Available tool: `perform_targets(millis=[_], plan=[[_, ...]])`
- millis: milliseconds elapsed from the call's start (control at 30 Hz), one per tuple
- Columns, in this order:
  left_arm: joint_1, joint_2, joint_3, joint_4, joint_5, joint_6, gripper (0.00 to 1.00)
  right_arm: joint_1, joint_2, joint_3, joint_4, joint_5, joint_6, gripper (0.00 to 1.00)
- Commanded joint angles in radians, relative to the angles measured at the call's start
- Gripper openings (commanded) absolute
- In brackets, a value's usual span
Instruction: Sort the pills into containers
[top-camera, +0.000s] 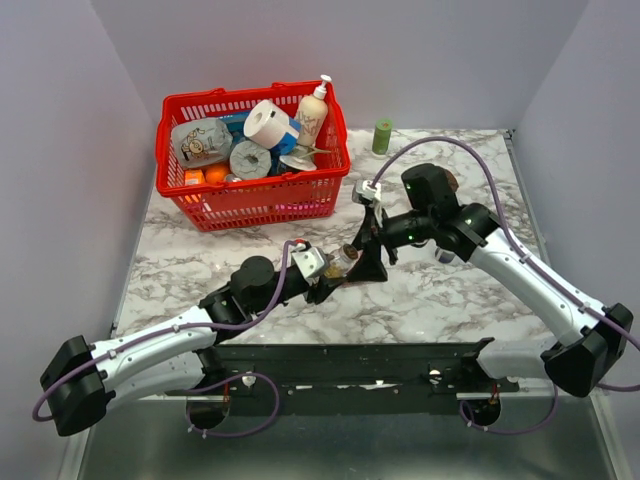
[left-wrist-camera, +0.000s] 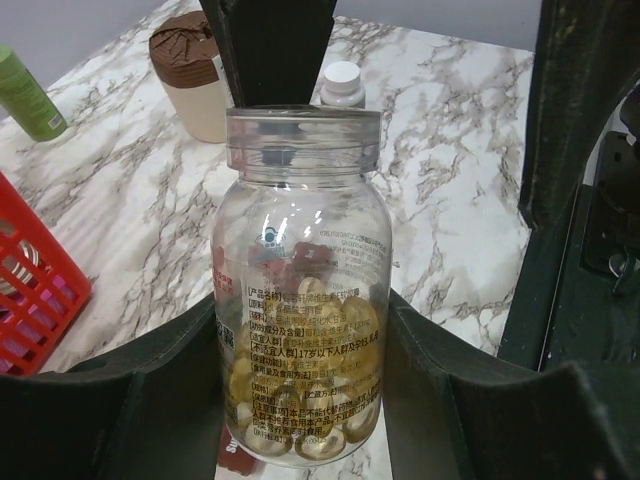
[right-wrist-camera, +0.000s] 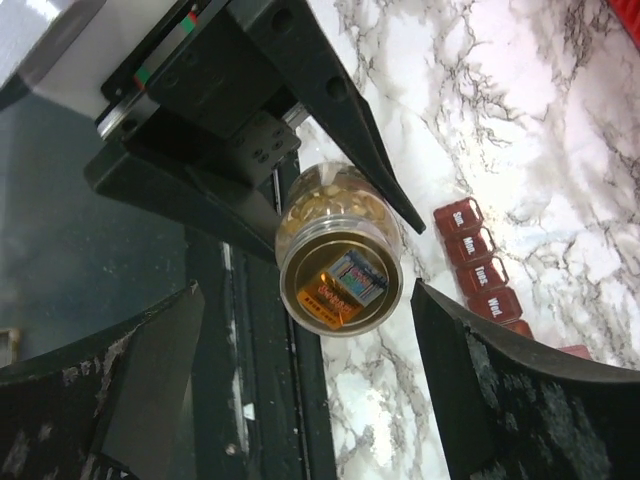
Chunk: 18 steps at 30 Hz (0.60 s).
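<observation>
The pills (left-wrist-camera: 310, 400) are yellowish capsules inside a clear bottle (left-wrist-camera: 300, 260) with a clear lid (left-wrist-camera: 300, 135). My left gripper (left-wrist-camera: 300, 320) is shut on the bottle's lower body and holds it above the marble table. In the right wrist view the lid end (right-wrist-camera: 340, 275) faces the camera and pills (right-wrist-camera: 330, 205) show behind it. My right gripper (right-wrist-camera: 305, 295) is open, one finger on each side of the lid, not touching it. The maroon container strip (right-wrist-camera: 478, 262), marked Sun to Wed, lies on the table beside the bottle. Both grippers meet mid-table, left (top-camera: 333, 274) and right (top-camera: 368, 260).
A red basket (top-camera: 250, 200) of groceries stands at the back left. A green cylindrical container (top-camera: 382, 136) stands behind it to the right. A brown-lidded jar (left-wrist-camera: 195, 80) and a white-capped bottle (left-wrist-camera: 343, 83) stand beyond the held bottle. The dark arm mount (top-camera: 350, 365) runs along the near edge.
</observation>
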Motion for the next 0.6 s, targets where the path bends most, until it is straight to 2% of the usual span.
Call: perform_targets(millis=[0, 100, 300, 333, 400, 500, 533, 567], plan=[[-0.005, 0.006, 0.014, 0.036, -0.039, -0.018, 0.00, 0.004, 0.051, 0.042, 0.052, 0.003, 0.107, 0.91], [-0.004, 0.004, 0.013, 0.034, -0.038, -0.017, 0.00, 0.004, 0.072, 0.063, 0.055, -0.012, 0.127, 0.88], [-0.005, 0.001, 0.013, 0.031, -0.041, -0.018, 0.00, 0.004, 0.092, 0.075, 0.055, -0.029, 0.133, 0.65], [-0.007, 0.003, 0.013, 0.031, -0.042, -0.017, 0.00, 0.004, 0.091, 0.077, 0.057, -0.028, 0.133, 0.58], [-0.004, 0.003, 0.013, 0.030, -0.038, -0.017, 0.00, 0.004, 0.089, 0.078, 0.058, -0.025, 0.129, 0.55], [-0.005, 0.006, 0.016, 0.024, -0.030, -0.015, 0.00, 0.004, 0.088, 0.086, 0.052, -0.034, 0.112, 0.38], [-0.005, 0.006, 0.019, 0.020, -0.026, -0.014, 0.00, 0.004, 0.092, 0.088, 0.045, -0.044, 0.100, 0.16], [-0.004, 0.003, 0.020, 0.016, -0.019, -0.010, 0.00, 0.004, 0.097, 0.094, 0.035, -0.051, 0.084, 0.10]])
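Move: The right hand goes for the lid of the clear pill bottle, roughly 2 cm ahead of it, 2 cm to its left and just below. The dark red pill organizer lies on the table some 6 cm ahead, nearly level sideways and 17 cm below; the white pill bottle stands about 13 cm ahead, 20 cm to the right and 14 cm below. From the left hand, which already holds the clear bottle, the lid is about 2 cm ahead, 3 cm right and 5 cm above. With its fingers open either side of the clear bottle's lid, the right hand eases forward and to the left by about 2 cm, rolling only some 5 degrees, to bring the lid between its pads. Its fingers then close from nearly wide open to about half and pinch the lid from both sides, while the left hand stays put and keeps its grip low on the bottle's body. ##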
